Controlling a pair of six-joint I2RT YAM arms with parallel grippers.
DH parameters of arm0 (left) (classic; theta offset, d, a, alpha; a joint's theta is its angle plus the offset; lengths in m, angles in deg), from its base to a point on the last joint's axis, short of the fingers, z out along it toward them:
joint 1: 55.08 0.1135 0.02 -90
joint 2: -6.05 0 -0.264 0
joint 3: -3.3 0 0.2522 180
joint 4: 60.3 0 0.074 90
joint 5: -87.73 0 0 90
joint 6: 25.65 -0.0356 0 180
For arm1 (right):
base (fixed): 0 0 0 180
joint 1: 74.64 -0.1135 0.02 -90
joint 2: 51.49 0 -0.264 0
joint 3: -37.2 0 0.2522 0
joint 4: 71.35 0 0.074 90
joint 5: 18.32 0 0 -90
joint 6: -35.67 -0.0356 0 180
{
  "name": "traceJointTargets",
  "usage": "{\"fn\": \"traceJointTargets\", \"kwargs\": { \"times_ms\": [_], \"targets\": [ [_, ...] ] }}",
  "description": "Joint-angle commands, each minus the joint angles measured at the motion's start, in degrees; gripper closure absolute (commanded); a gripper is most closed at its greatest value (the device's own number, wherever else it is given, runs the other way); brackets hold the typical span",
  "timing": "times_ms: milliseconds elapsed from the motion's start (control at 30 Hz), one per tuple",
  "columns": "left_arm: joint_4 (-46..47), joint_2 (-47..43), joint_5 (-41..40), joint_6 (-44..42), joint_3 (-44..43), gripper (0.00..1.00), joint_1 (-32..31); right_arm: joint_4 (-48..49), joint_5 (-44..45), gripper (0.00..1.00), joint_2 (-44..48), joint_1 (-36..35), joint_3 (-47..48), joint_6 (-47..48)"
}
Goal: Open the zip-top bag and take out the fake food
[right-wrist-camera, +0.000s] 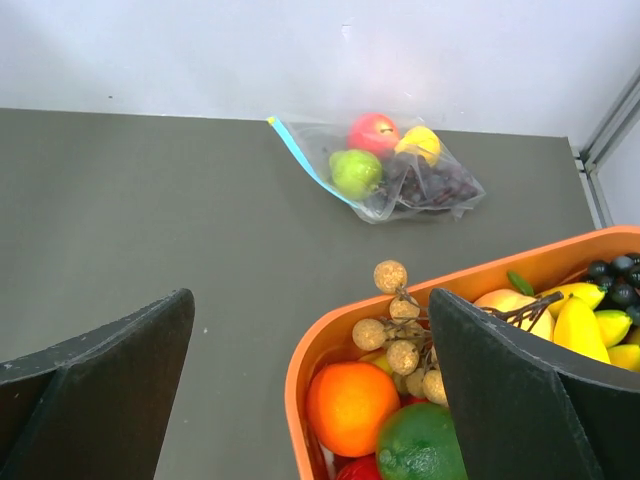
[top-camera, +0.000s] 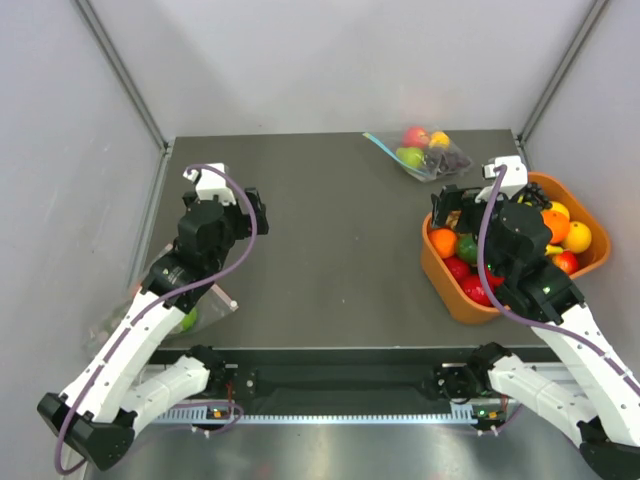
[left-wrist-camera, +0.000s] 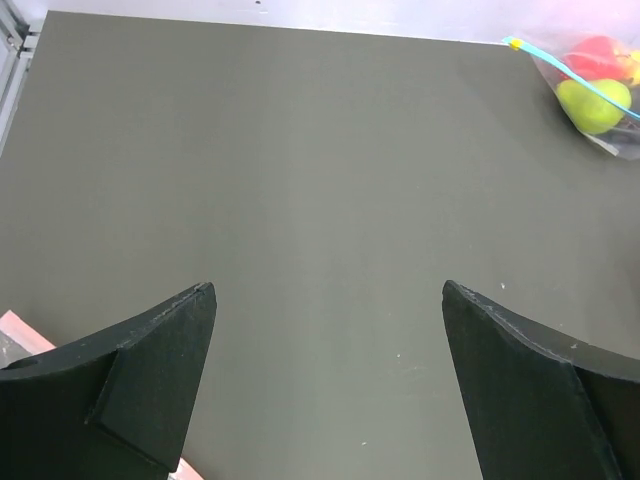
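Note:
The zip-top bag (top-camera: 418, 152) lies at the back of the table, right of centre, with its teal strip (right-wrist-camera: 300, 150) on its left side. It looks shut. Inside are a red apple (right-wrist-camera: 372, 130), a lime-green fruit (right-wrist-camera: 355, 172), a yellow lemon (right-wrist-camera: 420, 143) and dark purple grapes (right-wrist-camera: 432, 185). The bag also shows at the top right of the left wrist view (left-wrist-camera: 590, 90). My left gripper (top-camera: 254, 210) is open and empty over bare table (left-wrist-camera: 326, 290), far left of the bag. My right gripper (top-camera: 450, 205) is open and empty (right-wrist-camera: 310, 295), above the orange bin's far-left corner, short of the bag.
An orange bin (top-camera: 432, 265) full of several fake fruits stands at the right, its rim (right-wrist-camera: 300, 370) under my right gripper. A second clear bag with a pinkish-red strip (top-camera: 222, 300) lies at the left front edge under my left arm. Grey walls enclose the table.

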Motion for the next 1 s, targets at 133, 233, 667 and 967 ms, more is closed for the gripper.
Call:
{"fn": "traceJointTargets", "kwargs": {
  "times_ms": [133,233,667,967],
  "targets": [
    [5.08,0.05,5.31,-3.53,0.26,0.01,-0.14,2.02,-0.99,0.0,1.67,0.51,1.72,0.95],
    [6.05,5.22,6.1,-2.21,-0.79,0.01,-0.14,1.67,-1.43,0.0,2.2,0.51,1.63,0.78],
    [18.07,50.37,18.33,11.75,-26.77,0.01,-5.31,0.0,-5.12,0.0,3.43,0.42,-2.31,-2.65],
    [21.08,75.8,16.76,21.51,-56.93,0.01,-11.12,0.0,-6.7,0.0,4.31,0.51,-4.43,-2.21]
  ]
}}
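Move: The zip-top bag with the fake pear and grapes lies about 30 cm ahead of the left hand, some 43 cm to its right and 25 cm below. From the bag, the orange bin's middle is roughly 18 cm farther right and 25 cm nearer; the second bag lies about 23 cm left of the left hand and 16 cm back. The first bag is about 32 cm ahead of the right hand, 2 cm right, 31 cm below. Open-fingered, the left hand sweeps about 30 cm right, 20 cm forward and downward towards the far bag's zip. ##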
